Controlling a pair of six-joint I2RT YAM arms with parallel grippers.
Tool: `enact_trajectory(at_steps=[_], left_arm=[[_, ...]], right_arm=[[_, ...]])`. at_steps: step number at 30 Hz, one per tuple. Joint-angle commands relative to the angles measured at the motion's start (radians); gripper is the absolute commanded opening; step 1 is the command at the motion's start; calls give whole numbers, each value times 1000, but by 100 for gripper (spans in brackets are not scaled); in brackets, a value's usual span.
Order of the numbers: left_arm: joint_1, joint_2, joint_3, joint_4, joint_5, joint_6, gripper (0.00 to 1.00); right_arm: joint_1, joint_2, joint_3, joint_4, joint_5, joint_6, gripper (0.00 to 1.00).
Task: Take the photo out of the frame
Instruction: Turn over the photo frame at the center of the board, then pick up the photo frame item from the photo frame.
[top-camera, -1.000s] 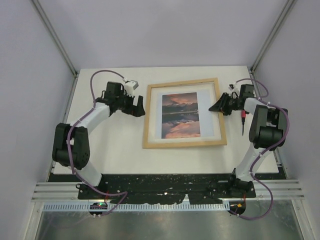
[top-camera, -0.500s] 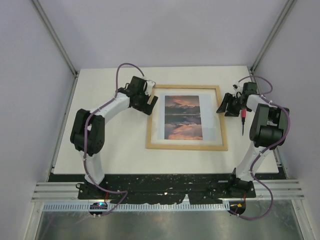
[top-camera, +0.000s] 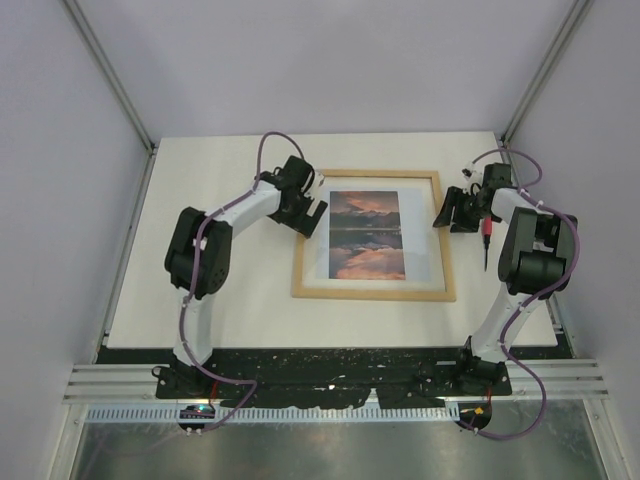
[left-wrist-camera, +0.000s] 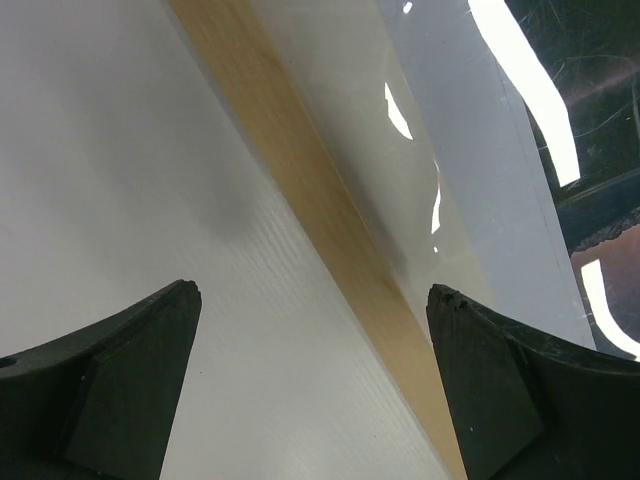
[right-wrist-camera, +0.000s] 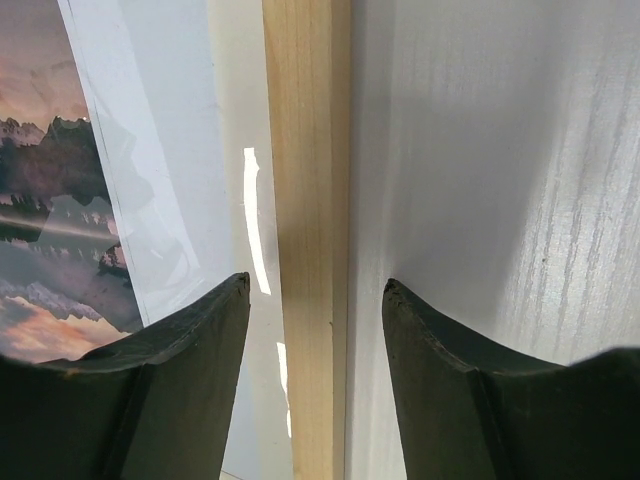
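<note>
The frame (top-camera: 372, 293), thin light wood, lies flat on the white table with the sunset photo (top-camera: 364, 234) inside it under a pale border. My left gripper (top-camera: 313, 214) is open at the upper left side. In the left wrist view its fingers (left-wrist-camera: 120, 390) stand wide apart, the left strip (left-wrist-camera: 300, 170) running diagonally between them, nearer the right finger. My right gripper (top-camera: 443, 212) is open and straddles the right strip (right-wrist-camera: 305, 150), with a gap on each side of the wood. The photo (right-wrist-camera: 40, 200) shows left of that strip.
A small red-handled screwdriver (top-camera: 487, 236) lies on the table just right of the right gripper, near the table's right edge. Grey walls and metal posts close in the back and sides. The arm bases stand along the near edge.
The left gripper swung right from the open table to the frame's left strip. The frame turned from tilted to square. The right gripper's jaws widened around the right strip.
</note>
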Motion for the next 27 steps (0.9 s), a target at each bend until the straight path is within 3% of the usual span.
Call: enact_trajectory(at_steps=[1,7,11,13,16,20,22,27], left_arm=[[-13,23,53,-31,2,-35,100],[-13,67,79,-52,63,-73,86],[-13,89,88,-55,89,-91,68],[-15,93,93,-58,97,-102,51],[-13,99,102,-63,100,-108,35],[-13,107,118,-83,102,-108,32],[-13,107,119,-83,103,-110,26],[-13,99,121,-92,119,-115,10]], right_arm=[[9,-25,-12,0,36,-33,61],[17,-25,-18,0,29,-42,58],[18,-22,-23,-1,30,-47,57],[18,-20,-27,-3,23,-49,54],[23,-19,-29,-6,15,-50,42],[40,-20,-23,-11,30,-55,37],[58,-23,-24,-12,52,-62,32],[87,-56,-3,-24,107,-68,8]])
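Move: The left hand hovers wide open just above the frame's left rail; the stretch of rail it will grip is some 3 cm below, 2 cm to the right and 1 cm back. The photo's middle lies about 12 cm right and 3 cm back of that hand. The right hand's half-open fingers straddle the right rail, which is about 1 cm below, level and barely left; the screwdriver lies roughly 9 cm right and 4 cm back. Down and to the right onto the left rail goes the left hand, about 3 cm with a slight draw back, its fingertips tilting some 5–10 degrees towards the base, while it closes from wide open and pinches the rail from both sides. The right hand stays almost in place, its fingers shutting on the right rail as it eases barely left with the rail between them. ##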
